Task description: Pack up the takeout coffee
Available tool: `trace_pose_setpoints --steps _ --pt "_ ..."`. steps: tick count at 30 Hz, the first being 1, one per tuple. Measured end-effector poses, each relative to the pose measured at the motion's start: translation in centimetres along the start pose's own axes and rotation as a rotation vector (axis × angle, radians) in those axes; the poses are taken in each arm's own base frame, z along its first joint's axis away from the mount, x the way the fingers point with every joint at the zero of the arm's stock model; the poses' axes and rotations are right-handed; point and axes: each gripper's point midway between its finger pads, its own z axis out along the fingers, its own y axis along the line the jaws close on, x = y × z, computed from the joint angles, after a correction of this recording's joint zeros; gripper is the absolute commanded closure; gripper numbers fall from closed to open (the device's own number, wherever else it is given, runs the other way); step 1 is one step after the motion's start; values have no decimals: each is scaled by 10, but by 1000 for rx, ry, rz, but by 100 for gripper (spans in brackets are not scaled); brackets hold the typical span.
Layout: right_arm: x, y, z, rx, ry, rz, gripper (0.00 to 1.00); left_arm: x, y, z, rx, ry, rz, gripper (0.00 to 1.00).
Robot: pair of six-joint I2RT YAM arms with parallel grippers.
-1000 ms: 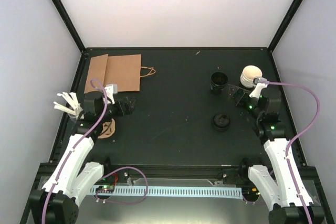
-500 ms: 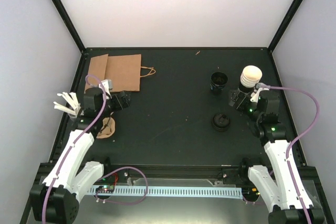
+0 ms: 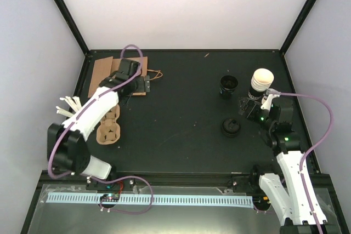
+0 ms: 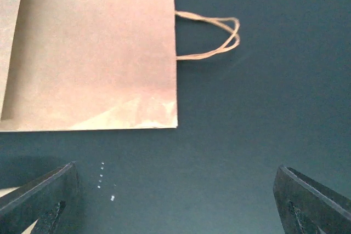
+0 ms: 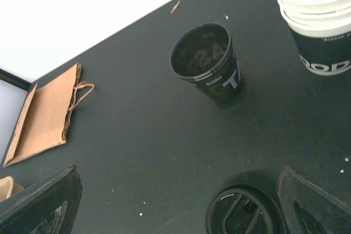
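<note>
The takeout coffee, a black cup with a dark inside (image 3: 228, 85) (image 5: 208, 61), stands at the right. Beside it is a nested stack of cups (image 3: 262, 82) (image 5: 318, 20), and a black lid (image 3: 231, 127) (image 5: 244, 212) lies nearer. My right gripper (image 3: 245, 106) (image 5: 175, 206) is open just right of the lid and holds nothing. My left gripper (image 3: 143, 84) (image 4: 175, 190) is open over bare table, at the near right corner of the flat brown paper bag (image 3: 118, 75) (image 4: 93, 53).
A tan cardboard cup carrier (image 3: 108, 127) lies at the left, with white utensils (image 3: 70, 108) beside it at the table's edge. The bag's twine handle (image 4: 211, 39) points right. Black frame posts stand at the back corners.
My left arm has swung away from the carrier, forward and right to the bag's corner, uncovering the carrier. My right gripper has drawn back slightly from the cup stack.
</note>
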Motion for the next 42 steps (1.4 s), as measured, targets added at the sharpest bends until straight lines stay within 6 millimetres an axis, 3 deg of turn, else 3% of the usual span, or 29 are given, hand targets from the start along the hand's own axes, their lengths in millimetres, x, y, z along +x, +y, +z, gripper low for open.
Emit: trace_pose_setpoints --steps 9,15,18,26,36,42 --pt "6 0 3 -2 37 -6 0 -5 2 70 -267 189 196 2" --pt "1 5 -2 -11 32 -21 0 8 4 104 -334 296 287 4" --pt "-2 7 -4 -15 26 -25 0 13 0 115 -351 325 327 15" --pt "-4 10 -9 -23 14 -29 0 30 -1 139 -416 394 417 21" --pt "-4 17 -13 -58 11 -33 0 43 16 159 -520 440 485 23" --pt "-6 24 -19 -92 -8 -39 0 40 17 161 -535 429 502 25"
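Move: The edge to take is the paper bag's right edge near its near corner, about 8 cm ahead of the left hand, 1 cm to its left and 18 cm below. The bag's handle lies 8 cm beyond that spot and 5 cm to its right. The cup carrier stands some 11 cm back and 18 cm left of the left hand. From the right hand the bag edge is roughly 20 cm ahead and 46 cm left. Bring the left gripper down about 14 cm and forward some 8 cm onto the near end of the paper bag's right edge, doing most of the forward reach early and then sinking. On the way roll its left side up some 40 degrees and tip it further down, so the fingers slant leftwards across the edge, and close them only by about a quarter. Let the empty right gripper rise slightly. ##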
